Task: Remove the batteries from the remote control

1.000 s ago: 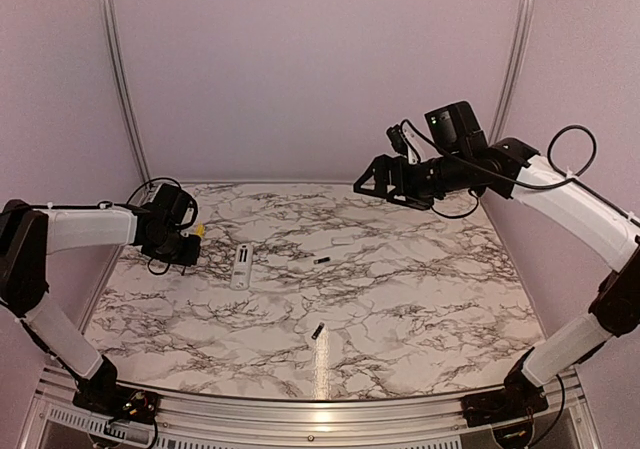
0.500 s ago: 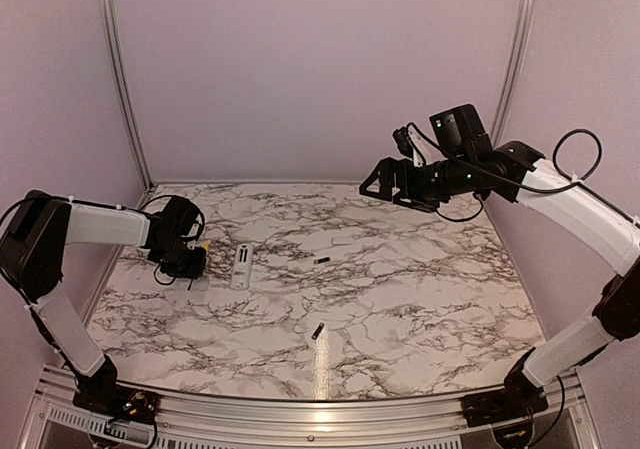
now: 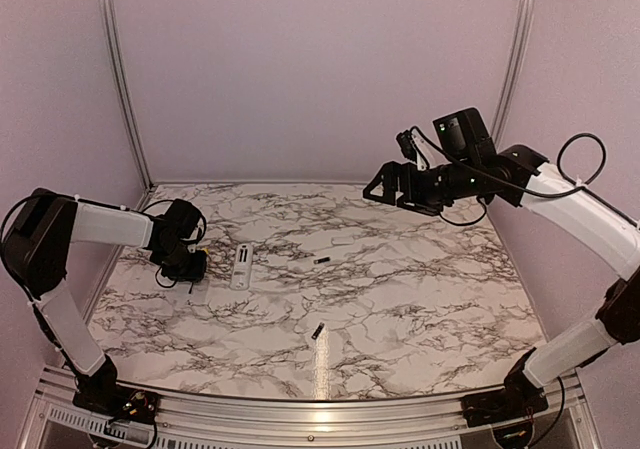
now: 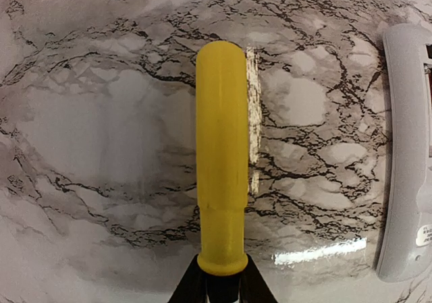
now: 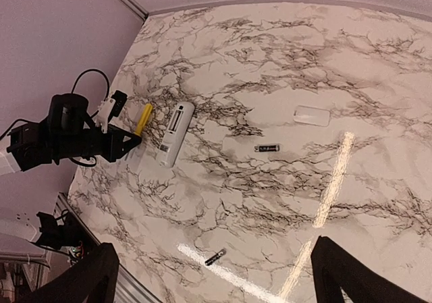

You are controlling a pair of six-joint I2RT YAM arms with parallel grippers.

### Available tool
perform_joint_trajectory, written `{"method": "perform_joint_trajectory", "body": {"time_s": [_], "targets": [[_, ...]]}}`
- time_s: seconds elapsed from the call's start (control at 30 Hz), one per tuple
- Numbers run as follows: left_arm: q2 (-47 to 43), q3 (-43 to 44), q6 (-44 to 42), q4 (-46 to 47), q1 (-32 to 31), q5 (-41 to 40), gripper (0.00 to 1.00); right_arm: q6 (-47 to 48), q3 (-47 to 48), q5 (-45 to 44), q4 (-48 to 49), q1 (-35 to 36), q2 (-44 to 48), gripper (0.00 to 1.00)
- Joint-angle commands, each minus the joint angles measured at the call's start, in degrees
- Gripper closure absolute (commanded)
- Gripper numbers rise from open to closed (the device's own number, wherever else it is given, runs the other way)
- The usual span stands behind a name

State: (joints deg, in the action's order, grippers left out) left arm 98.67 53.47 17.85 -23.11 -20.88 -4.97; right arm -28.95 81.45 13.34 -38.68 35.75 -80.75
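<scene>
The white remote control (image 3: pixel 241 266) lies flat on the marble table, compartment face up; it also shows in the left wrist view (image 4: pixel 408 161) and the right wrist view (image 5: pixel 175 133). Two dark batteries lie loose on the table. One battery (image 3: pixel 321 260) (image 5: pixel 267 148) is right of the remote, the other (image 3: pixel 317 331) (image 5: pixel 215 257) nearer the front. My left gripper (image 3: pixel 190 264) (image 4: pixel 221 284) is low over the table just left of the remote, shut on a yellow-handled screwdriver (image 4: pixel 221 154) (image 5: pixel 144 119). My right gripper (image 3: pixel 377 183) (image 5: pixel 216 279) hangs open and empty, high at the back right.
A small pale cover piece (image 5: pixel 312 116) lies on the table behind the nearer-right battery. Purple walls and metal uprights close the back and sides. A metal rail (image 3: pixel 300 414) runs along the front edge.
The left gripper has come down and a little to the right with the screwdriver, ending beside the remote. The right arm has drifted slightly right, still open.
</scene>
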Motion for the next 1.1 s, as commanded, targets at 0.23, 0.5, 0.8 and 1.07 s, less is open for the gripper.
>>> {"method": "perform_joint_trajectory", "body": {"time_s": [0.23, 0.5, 0.8, 1.07], "targets": [[-0.4, -1.6, 0.8, -1.1, 0.3, -1.9, 0.6, -0.9, -0.4, -1.1, -0.3, -0.5, 2.3, 0.02], [-6.1, -1.4, 0.7, -1.5, 0.3, -4.1, 0.12, -0.4, 0.5, -1.4, -0.6, -0.4, 2.2, 0.02], [-16.5, 0.1, -1.8, -0.1, 0.4, -8.3, 0.01, 1.8, 3.2, -2.0, -0.4, -0.4, 1.4, 0.02], [-26.5, -0.7, -5.7, 4.4, 0.3, -12.6, 0.01, 4.2, 5.3, -4.1, 1.0, -0.4, 0.5, 0.02]]}}
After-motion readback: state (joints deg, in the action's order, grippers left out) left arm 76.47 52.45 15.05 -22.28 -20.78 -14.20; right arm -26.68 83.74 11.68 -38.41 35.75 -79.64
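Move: My left fingers still hold the screwdriver by its black neck, down at table height, its yellow handle pointing ahead. The remote control lies about 11 cm to the right and 4 cm farther out. One loose battery is roughly 31 cm right and 4 cm ahead, the other some 29 cm right and 15 cm back. From my right hand the screwdriver is about 38 cm left, 4 cm ahead and 28 cm below. I spread my left fingers from nearly shut to fully open, letting go of the screwdriver's neck, and lift that hand almost straight up away from it by some 13 cm, drifting slightly left. As it climbs, the wrist tips the fingertips forward by a little over 20 degrees. My empty, open right hand rises a couple of centimetres near the end. ##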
